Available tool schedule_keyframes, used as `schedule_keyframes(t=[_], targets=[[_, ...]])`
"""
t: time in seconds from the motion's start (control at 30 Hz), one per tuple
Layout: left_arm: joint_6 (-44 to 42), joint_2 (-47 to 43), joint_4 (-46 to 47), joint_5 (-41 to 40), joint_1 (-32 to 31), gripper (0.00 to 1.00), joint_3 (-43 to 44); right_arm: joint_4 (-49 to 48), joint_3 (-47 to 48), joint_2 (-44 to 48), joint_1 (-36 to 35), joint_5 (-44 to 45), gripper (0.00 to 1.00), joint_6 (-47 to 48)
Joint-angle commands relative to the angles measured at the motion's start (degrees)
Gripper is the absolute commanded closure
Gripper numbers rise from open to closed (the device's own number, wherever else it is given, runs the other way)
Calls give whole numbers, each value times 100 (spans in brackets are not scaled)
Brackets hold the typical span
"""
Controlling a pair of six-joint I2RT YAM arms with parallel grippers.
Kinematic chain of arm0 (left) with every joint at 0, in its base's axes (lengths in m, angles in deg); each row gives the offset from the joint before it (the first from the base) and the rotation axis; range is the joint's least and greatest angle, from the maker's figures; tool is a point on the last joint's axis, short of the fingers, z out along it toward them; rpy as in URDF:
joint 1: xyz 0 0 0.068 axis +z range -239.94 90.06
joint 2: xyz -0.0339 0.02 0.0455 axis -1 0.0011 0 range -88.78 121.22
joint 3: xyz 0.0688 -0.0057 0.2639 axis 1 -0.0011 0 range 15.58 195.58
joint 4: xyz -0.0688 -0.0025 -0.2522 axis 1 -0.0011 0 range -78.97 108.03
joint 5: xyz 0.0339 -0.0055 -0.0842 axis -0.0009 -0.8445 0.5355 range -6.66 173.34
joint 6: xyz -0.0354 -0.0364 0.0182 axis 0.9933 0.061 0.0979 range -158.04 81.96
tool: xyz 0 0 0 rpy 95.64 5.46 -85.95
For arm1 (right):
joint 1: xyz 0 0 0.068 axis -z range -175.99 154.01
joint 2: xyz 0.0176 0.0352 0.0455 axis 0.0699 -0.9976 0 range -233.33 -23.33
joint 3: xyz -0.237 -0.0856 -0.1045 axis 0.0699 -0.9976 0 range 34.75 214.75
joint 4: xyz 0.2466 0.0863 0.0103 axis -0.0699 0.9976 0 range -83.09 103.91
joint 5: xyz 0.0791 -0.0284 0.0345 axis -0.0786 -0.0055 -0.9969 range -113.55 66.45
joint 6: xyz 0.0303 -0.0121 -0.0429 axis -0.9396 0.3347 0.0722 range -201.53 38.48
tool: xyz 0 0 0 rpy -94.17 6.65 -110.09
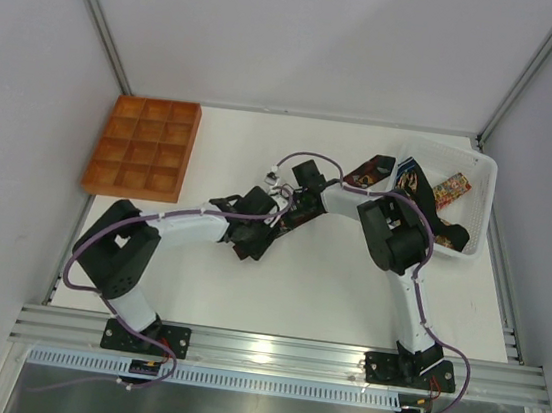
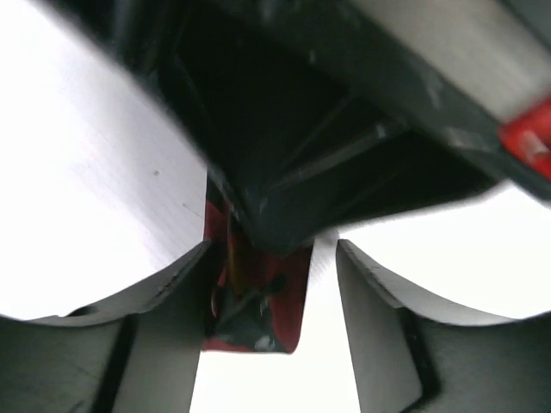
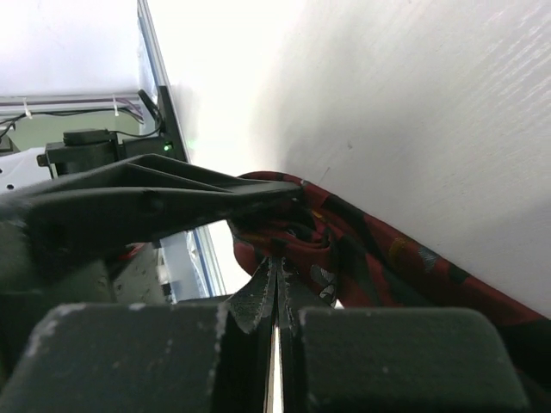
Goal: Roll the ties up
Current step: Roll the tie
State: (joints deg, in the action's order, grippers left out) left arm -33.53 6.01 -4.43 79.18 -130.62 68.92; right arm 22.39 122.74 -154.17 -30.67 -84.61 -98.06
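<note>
A maroon tie (image 3: 370, 258) with a dark and gold print lies on the white table, its end bunched into a small roll at my right gripper (image 3: 275, 262), which is shut on it. My left gripper (image 2: 274, 258) is open, with the tie's end (image 2: 258, 301) between its fingers, close to the left finger (image 2: 172, 292). In the top view both grippers meet mid-table: the left (image 1: 269, 228) and the right (image 1: 290, 213). The tie's far part (image 1: 369, 174) shows beside the bin; the rest is hidden under the right arm.
A clear plastic bin (image 1: 484, 192) at the back right holds more patterned ties (image 1: 449, 193). An orange compartment tray (image 1: 142, 147) sits at the back left. Walls close in the table on the left, right and back.
</note>
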Motion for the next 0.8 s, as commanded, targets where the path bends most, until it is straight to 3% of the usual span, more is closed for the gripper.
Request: schedule_keyframes(t=[0.0,0.2,0.27,0.33,0.47,0.57,0.77], targets=[[198,-599,84,213,96,34,-69,-177,105,-178,57,111,99,-25],[926,-1751,14,276,175,21,-359,-204,175,-327,93,234,100,27],[1505,-2418,-22,83,271,10,-613,-169,210,-354,101,287,100,62],[1972,-3040,-48,152,385,9,-833,-116,245,-371,110,314,100,115],[3682,-3903,223,188,737,11,-1798,-72,307,-398,154,305,100,177],[4808,-4151,584,118,851,10,-2248,-46,342,-415,163,287,100,230],[5892,-3617,453,-32,1001,10,-2065,-63,307,-371,163,235,100,247]])
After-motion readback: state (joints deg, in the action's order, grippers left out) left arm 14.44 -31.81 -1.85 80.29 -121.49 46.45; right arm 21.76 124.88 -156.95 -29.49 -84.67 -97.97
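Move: The tie's rolled end sits practically between my left fingertips, about 1 cm ahead, 2 cm to the right and 1 cm below. From my closed right fingertips it lies some 2 cm to the left, 1 cm nearer the base and 2 cm down. The tie's wide far end is roughly 24 cm ahead and 25 cm right of my left hand; the compartment tray is about 21 cm ahead and 28 cm left of it. I spread my left fingers off the tie's rolled end and lift them steeply, about 11 cm. Near the top I swing back and to the left, some 4 to 5 cm each way, sinking again by 5 cm while the wrist turns nearly 50 degrees counter-clockwise and tilts. My shut right fingers stay on the roll, settling about 1 cm down and easing slightly forward. ##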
